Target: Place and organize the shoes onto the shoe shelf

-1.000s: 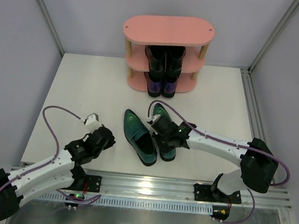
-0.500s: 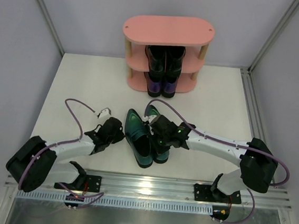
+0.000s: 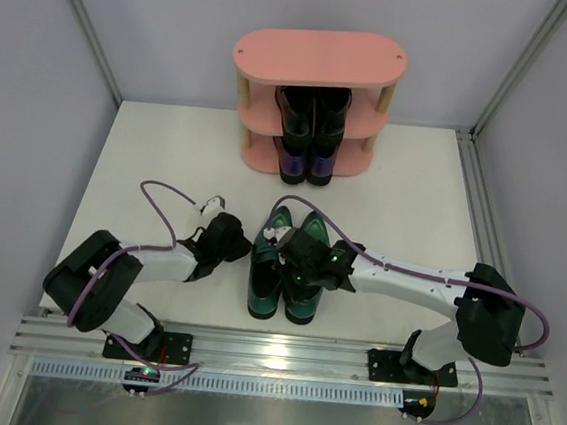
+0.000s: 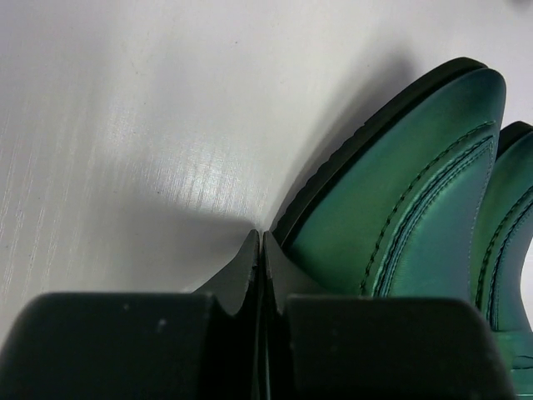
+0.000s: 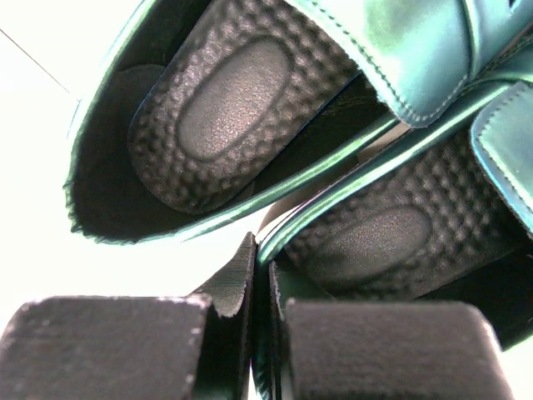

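Two teal-green shoes lie side by side near the table's front. My left gripper (image 3: pixel 244 245) (image 4: pixel 261 242) is shut and empty, its tips touching the outer side of the left teal shoe (image 3: pixel 264 283) (image 4: pixel 408 192). My right gripper (image 3: pixel 290 263) (image 5: pixel 261 250) is shut on the inner side wall of the right teal shoe (image 3: pixel 311 227) (image 5: pixel 391 242), one finger inside it. The left shoe's dark insole (image 5: pixel 216 100) shows beside it. The pink shoe shelf (image 3: pixel 318 58) stands at the back, with black shoes (image 3: pixel 313 115) on its middle tier and purple shoes (image 3: pixel 305 162) on the bottom tier.
The shelf's top board carries nothing. Metal frame posts (image 3: pixel 81 22) stand at the back corners, and a rail (image 3: pixel 280 353) runs along the front edge. White table surface (image 3: pixel 168 161) surrounds the shoes.
My left arm swung right and pushed the left teal shoe from a slant to parallel beside the right one. My right gripper shifted slightly left with its shoe.
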`<state>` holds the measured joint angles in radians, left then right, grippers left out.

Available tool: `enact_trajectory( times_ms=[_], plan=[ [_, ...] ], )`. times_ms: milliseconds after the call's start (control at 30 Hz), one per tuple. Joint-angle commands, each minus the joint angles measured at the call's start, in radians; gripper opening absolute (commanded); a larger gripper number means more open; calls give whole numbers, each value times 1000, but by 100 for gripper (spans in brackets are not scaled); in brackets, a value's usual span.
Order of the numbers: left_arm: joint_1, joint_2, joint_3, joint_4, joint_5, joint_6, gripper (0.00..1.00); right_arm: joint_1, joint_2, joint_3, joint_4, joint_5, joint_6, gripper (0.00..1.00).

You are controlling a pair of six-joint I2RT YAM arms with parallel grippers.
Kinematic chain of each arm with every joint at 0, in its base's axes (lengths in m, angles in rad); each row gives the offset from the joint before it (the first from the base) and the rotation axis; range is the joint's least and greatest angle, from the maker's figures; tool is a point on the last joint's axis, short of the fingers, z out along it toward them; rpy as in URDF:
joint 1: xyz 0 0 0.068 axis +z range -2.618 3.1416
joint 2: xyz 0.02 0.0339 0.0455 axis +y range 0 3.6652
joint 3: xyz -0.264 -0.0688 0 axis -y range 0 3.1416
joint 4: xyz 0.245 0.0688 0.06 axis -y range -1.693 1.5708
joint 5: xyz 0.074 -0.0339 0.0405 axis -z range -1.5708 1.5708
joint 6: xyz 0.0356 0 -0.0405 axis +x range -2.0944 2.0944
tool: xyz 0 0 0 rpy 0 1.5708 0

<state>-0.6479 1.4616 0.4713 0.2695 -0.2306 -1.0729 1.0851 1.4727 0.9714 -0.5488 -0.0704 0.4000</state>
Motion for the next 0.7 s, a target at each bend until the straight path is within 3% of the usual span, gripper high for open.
enact_trajectory(
  times_ms=[0,33,67,200,367,500,667],
  plan=[
    [-7,-3,36,66,62,-16,0,16,-40,29,90,10,-6,11],
    [-7,-9,36,62,62,-16,0,16,-45,32,73,21,-4,18],
    [-7,-27,38,54,60,-16,0,16,-52,36,66,29,-3,33],
    [-7,-87,39,-10,44,-13,0,16,-118,61,40,60,3,61],
    [-4,-145,47,-82,17,1,0,10,-262,75,7,153,22,73],
    [2,-191,27,-110,20,1,0,-48,-411,7,-8,300,129,82],
    [2,-236,-38,-139,46,-2,0,-291,-569,-227,35,209,230,83]
  ],
)
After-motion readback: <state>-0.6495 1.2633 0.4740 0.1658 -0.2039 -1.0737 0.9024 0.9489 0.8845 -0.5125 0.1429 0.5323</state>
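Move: The right hand pinches the inner collar rim of the right green shoe near its heel; that shoe's middle lies about 10 cm ahead, 4 cm to the right and 4 cm below. The left green shoe's middle is 10 cm ahead of the right hand, 5 cm left and 4 cm below. From the left hand, shut at its toe side, the left green shoe's middle is some 5 cm right, 3 cm back and 2 cm higher. Right fingers open off the right shoe's rim, rising 13 cm, then right and forward; left hand lifts 5 cm. ##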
